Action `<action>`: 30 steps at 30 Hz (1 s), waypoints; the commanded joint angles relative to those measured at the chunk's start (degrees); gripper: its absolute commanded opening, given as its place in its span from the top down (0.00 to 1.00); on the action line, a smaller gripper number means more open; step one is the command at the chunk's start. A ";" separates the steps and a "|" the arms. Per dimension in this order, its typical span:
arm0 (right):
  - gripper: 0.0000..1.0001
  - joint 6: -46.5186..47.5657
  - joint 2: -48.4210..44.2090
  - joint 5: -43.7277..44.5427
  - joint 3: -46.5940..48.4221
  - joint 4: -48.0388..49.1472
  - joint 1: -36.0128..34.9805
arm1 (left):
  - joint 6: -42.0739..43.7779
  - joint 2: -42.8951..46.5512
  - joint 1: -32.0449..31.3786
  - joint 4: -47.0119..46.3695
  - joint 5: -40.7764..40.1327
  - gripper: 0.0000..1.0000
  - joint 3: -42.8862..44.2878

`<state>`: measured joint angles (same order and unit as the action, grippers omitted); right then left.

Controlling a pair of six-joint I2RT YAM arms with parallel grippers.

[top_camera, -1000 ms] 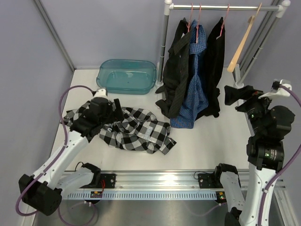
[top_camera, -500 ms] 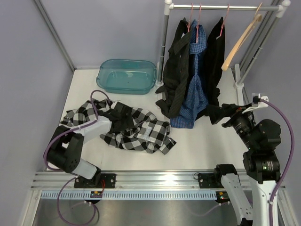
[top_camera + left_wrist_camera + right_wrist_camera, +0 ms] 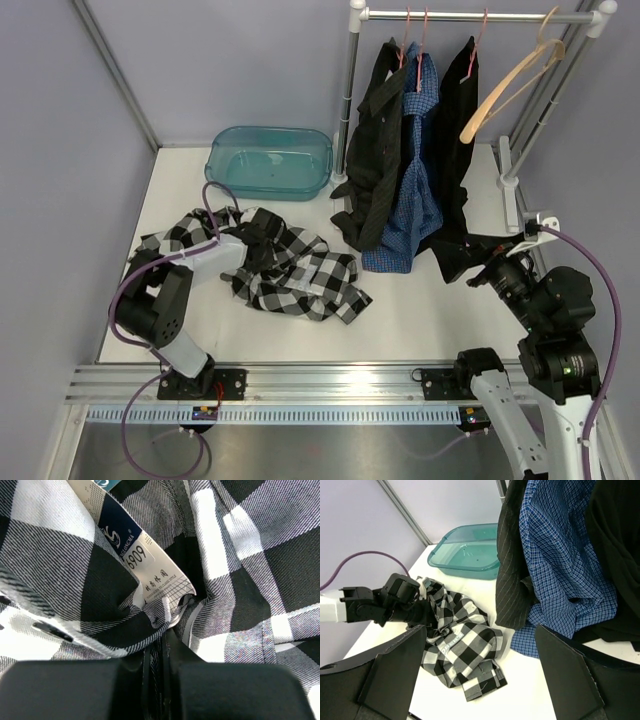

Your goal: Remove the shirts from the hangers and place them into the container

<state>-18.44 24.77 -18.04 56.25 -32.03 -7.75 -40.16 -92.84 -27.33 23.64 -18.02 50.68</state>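
Note:
The black-and-white check shirt [image 3: 310,275] lies crumpled on the white table left of centre. My left gripper [image 3: 262,238] is shut on a fold of it near the collar label [image 3: 142,565], with cloth pinched between the jaws [image 3: 161,647]. A black pinstriped shirt [image 3: 375,150], a blue fine-check shirt [image 3: 415,180] and a plain black shirt [image 3: 458,120] hang on pink hangers [image 3: 415,40]. The pale wooden hanger [image 3: 505,85] hangs bare, tilted. The teal container [image 3: 268,132] stands at the back left, holding nothing. My right gripper [image 3: 462,262] is open, raised beside the hanging shirts.
The metal rail [image 3: 480,15] and its upright post [image 3: 350,90] stand at the back right. Purple walls close off the left and the back. The hems of the hanging shirts pool on the table [image 3: 430,310]. A slotted rail runs along the near edge [image 3: 330,385].
My left gripper has shut on the check shirt and its arm has folded back, bunching the cloth. My right arm has moved down and left toward the hanging shirts. The wooden hanger has turned on its hook.

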 commanded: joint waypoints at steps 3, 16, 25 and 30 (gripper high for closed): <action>0.01 3.23 -1.40 2.92 0.97 -1.63 -2.27 | 5.16 7.02 -0.18 8.60 -6.57 1.00 8.98; 0.01 4.20 1.33 1.08 0.26 -0.05 -3.41 | 40.49 2.06 -0.09 0.73 -24.34 1.00 67.43; 0.00 4.64 2.47 0.03 -1.32 1.18 -3.68 | 53.26 -11.92 2.46 -25.73 -21.19 1.00 79.06; 0.00 4.73 2.82 -0.50 -1.93 1.53 -3.77 | 50.02 -15.35 6.06 -31.63 -17.75 1.00 73.61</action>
<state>-14.70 26.94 -17.26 54.61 -32.58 -10.52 10.28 -108.25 -23.46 2.90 -37.82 125.51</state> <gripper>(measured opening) 0.993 0.075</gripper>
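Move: Straight ahead of the left hand, some 20 cm farther out and only about 3 cm higher, sits the empty container; the hand is low at the table, already gripping the checked shirt. The dark striped shirt hangs about 23 cm to the right, 12 cm ahead and 25 cm up, with the blue shirt 8 cm to the right of it. From the right hand the container lies roughly 30 cm ahead, 32 cm left and 32 cm below. Whipping the checked shirt up off the table, the left hand rises fast by about 55 cm while reaching forward, then keeps going forward and sinks some 5 cm, ending high above the container. The wrist tips up around 70 degrees, from pointing steeply down to roughly level and forward, and the fingers keep their pinch. ##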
